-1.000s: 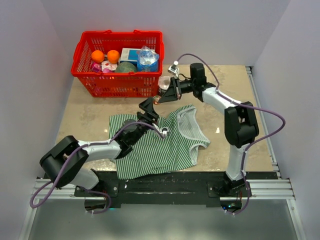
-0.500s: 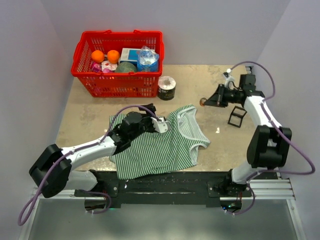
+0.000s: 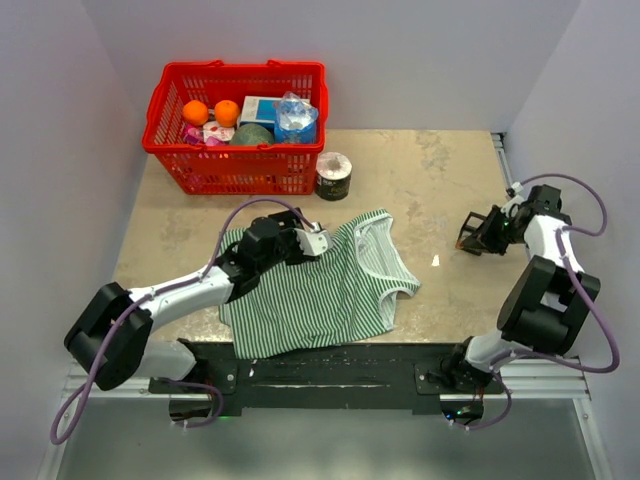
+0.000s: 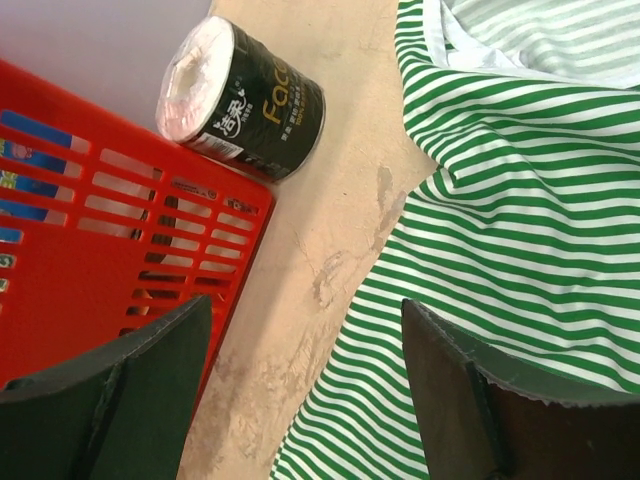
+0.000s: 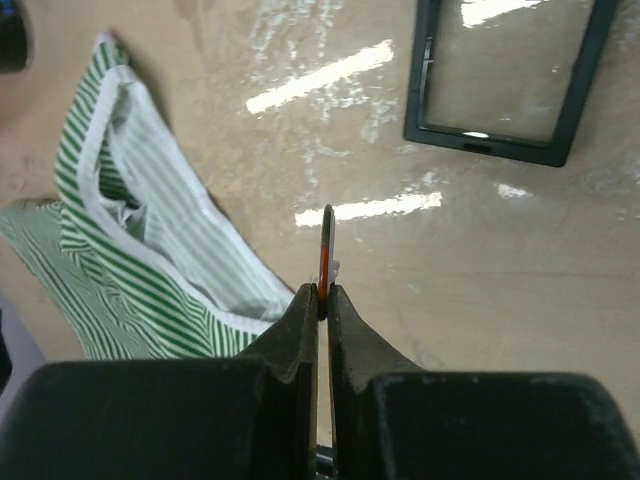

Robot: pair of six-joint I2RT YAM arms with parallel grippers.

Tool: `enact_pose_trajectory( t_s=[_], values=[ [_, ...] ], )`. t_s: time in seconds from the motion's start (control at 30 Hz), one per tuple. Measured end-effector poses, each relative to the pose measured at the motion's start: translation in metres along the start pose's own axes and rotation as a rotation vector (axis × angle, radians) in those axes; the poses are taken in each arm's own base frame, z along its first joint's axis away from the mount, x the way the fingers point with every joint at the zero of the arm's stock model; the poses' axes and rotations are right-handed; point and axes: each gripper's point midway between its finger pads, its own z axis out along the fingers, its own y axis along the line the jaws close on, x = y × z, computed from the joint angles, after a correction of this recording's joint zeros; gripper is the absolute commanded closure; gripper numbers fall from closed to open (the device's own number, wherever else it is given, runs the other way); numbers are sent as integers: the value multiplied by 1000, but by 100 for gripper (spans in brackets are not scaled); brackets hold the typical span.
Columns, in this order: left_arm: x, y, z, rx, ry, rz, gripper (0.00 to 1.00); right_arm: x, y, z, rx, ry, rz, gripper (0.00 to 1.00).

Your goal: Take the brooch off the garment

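The garment [image 3: 320, 300], a green-and-white striped sleeveless top, lies flat at the table's front centre; it also shows in the left wrist view [image 4: 520, 230] and the right wrist view [image 5: 130, 260]. My left gripper [image 3: 312, 243] hovers over its upper left edge, open [image 4: 305, 400], with bare table and stripes between the fingers. My right gripper [image 3: 478, 235] is at the table's right side, away from the cloth. It is shut [image 5: 322, 300] on the brooch [image 5: 325, 245], a thin disc seen edge-on with a red rim, held above the table.
A small black square frame [image 5: 510, 80] lies on the table just beyond the right gripper. A toilet paper roll [image 3: 333, 175] stands behind the garment, beside a red basket [image 3: 235, 165] of groceries at the back left. Walls close in on three sides.
The right arm has swung from near the toilet paper roll to the table's right side, still shut on the brooch. The left gripper has opened wide and drawn back a little over the garment.
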Motion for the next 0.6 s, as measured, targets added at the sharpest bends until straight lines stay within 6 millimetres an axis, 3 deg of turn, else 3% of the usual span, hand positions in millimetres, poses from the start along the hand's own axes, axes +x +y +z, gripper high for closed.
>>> enact_pose_trajectory(
  t_s=[0.27,0.6],
  values=[
    [5,-4,2,16,20,-26,21,-7,-32,27,103,38,41,100],
    [10,-7,5,63,70,-14,22,-45,-37,39,106,-47,18,100]
  ],
)
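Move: The black case, open with its PUSH lid raised, lies about 7 cm ahead of the right hand, 5 cm to its right and 7 cm below. The white scrap is some 8 cm left of that hand and 2 cm back, and the middle of the striped garment about 36 cm left and 8 cm back, both roughly 9 cm down. From the left hand, the case is some 43 cm right, 3 cm ahead and 11 cm lower. Down and to the right at first, then levelling off and running forward while still easing right, the right hand brings the brooch, still pinched in its shut fingers, to the near edge of the open black case: about 4 cm each down, forward and right. The wrist barely turns; whether the brooch touches the lid's PUSH tab can't be seen. ##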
